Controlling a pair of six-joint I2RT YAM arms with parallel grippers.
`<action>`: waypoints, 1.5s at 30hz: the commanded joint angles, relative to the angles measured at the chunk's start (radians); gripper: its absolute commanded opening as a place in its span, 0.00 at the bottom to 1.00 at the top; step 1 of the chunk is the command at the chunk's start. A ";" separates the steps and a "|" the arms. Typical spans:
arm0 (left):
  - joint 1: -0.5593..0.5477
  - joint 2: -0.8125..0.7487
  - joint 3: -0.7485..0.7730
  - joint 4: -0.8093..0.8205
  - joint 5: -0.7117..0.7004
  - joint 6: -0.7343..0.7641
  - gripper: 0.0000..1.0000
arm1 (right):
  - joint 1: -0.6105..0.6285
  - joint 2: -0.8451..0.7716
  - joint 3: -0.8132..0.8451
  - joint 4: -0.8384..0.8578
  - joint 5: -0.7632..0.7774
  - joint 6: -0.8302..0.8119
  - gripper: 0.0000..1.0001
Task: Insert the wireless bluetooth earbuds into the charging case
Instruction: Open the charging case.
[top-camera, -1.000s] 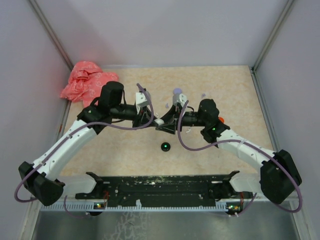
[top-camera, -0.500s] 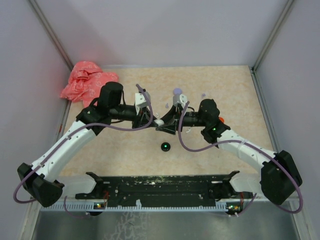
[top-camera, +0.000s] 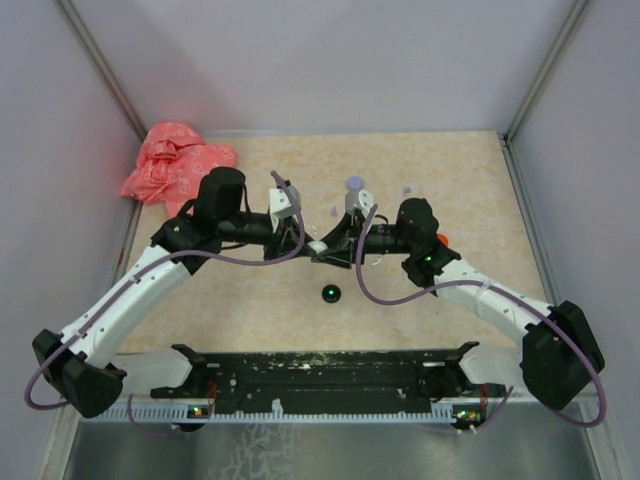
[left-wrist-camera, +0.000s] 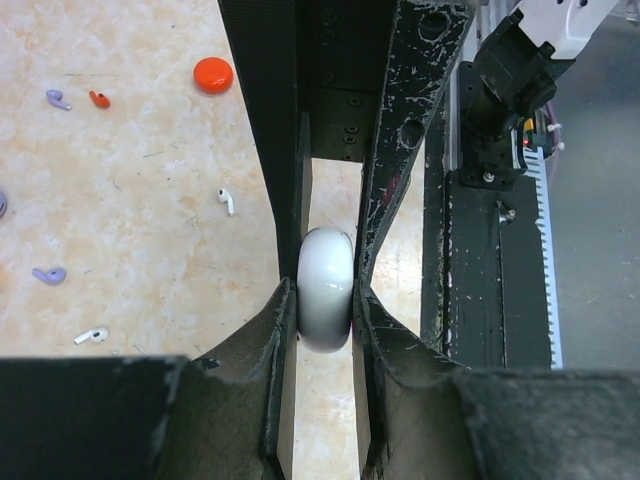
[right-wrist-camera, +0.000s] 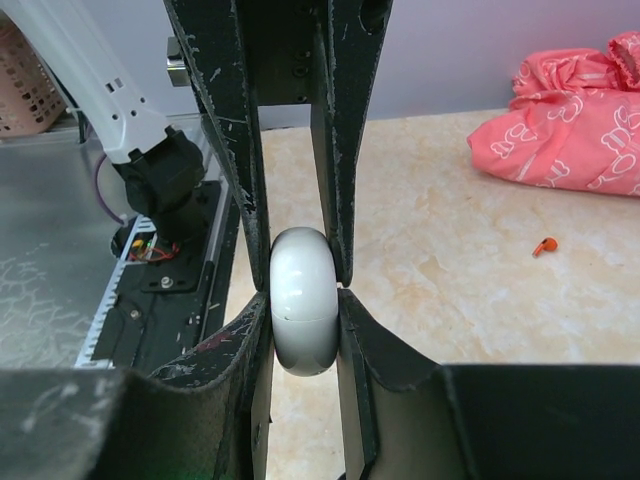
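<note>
A white round charging case (left-wrist-camera: 325, 290) hangs closed above the table between both grippers, its seam showing in the right wrist view (right-wrist-camera: 303, 300). My left gripper (left-wrist-camera: 322, 305) is shut on one side of it and my right gripper (right-wrist-camera: 303, 310) is shut on the other, fingers facing fingers. In the top view they meet at mid-table (top-camera: 318, 245). Loose earbuds lie on the table: a white earbud (left-wrist-camera: 226, 201), a second white one (left-wrist-camera: 92, 335), two lilac earbuds (left-wrist-camera: 57, 98) (left-wrist-camera: 48, 274), and two orange-red earbuds (left-wrist-camera: 98, 98), one seen in the right wrist view (right-wrist-camera: 543, 246).
A crumpled pink cloth (top-camera: 175, 160) lies at the back left. A black disc (top-camera: 330, 293) sits in front of the grippers, a lilac disc (top-camera: 355, 184) behind them, an orange-red disc (left-wrist-camera: 213, 74) by the right arm. The black rail (top-camera: 320, 370) runs along the near edge.
The right gripper's jaws have drawn in tighter on the white case. The left arm's base end has shifted slightly outward; the case stays at the same spot.
</note>
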 joint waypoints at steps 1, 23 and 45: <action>0.007 -0.053 -0.019 0.080 -0.084 -0.054 0.33 | -0.007 -0.040 -0.011 -0.005 -0.035 -0.019 0.00; 0.009 -0.082 -0.072 0.163 -0.119 -0.110 0.86 | -0.007 -0.053 -0.014 0.031 -0.024 0.002 0.00; 0.008 -0.052 -0.087 0.215 -0.261 -0.194 0.91 | -0.006 -0.066 -0.035 0.038 -0.046 0.014 0.00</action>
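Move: Between the two facing grippers the white charging case hangs in the air, its middle about 1 cm to the right of the left hand's point and 1 cm to the left of the right hand's, level with both. From the left hand the black case lies some 3 cm back, 4 cm right and 18 cm below. On the table at about that depth too, one white earbud lies about 14 cm straight ahead, the other roughly 6 cm ahead and 14 cm right. Letting go of the charging case, the left fingers spread nearly wide as the hand shifts about 2 cm forward and rises as much, sinks roughly 2.5 cm, then edges forward again. Its wrist turns some 15 degrees counter-clockwise, leaving the rear finger close beside the case. The right hand keeps its pinch, nearly still. ##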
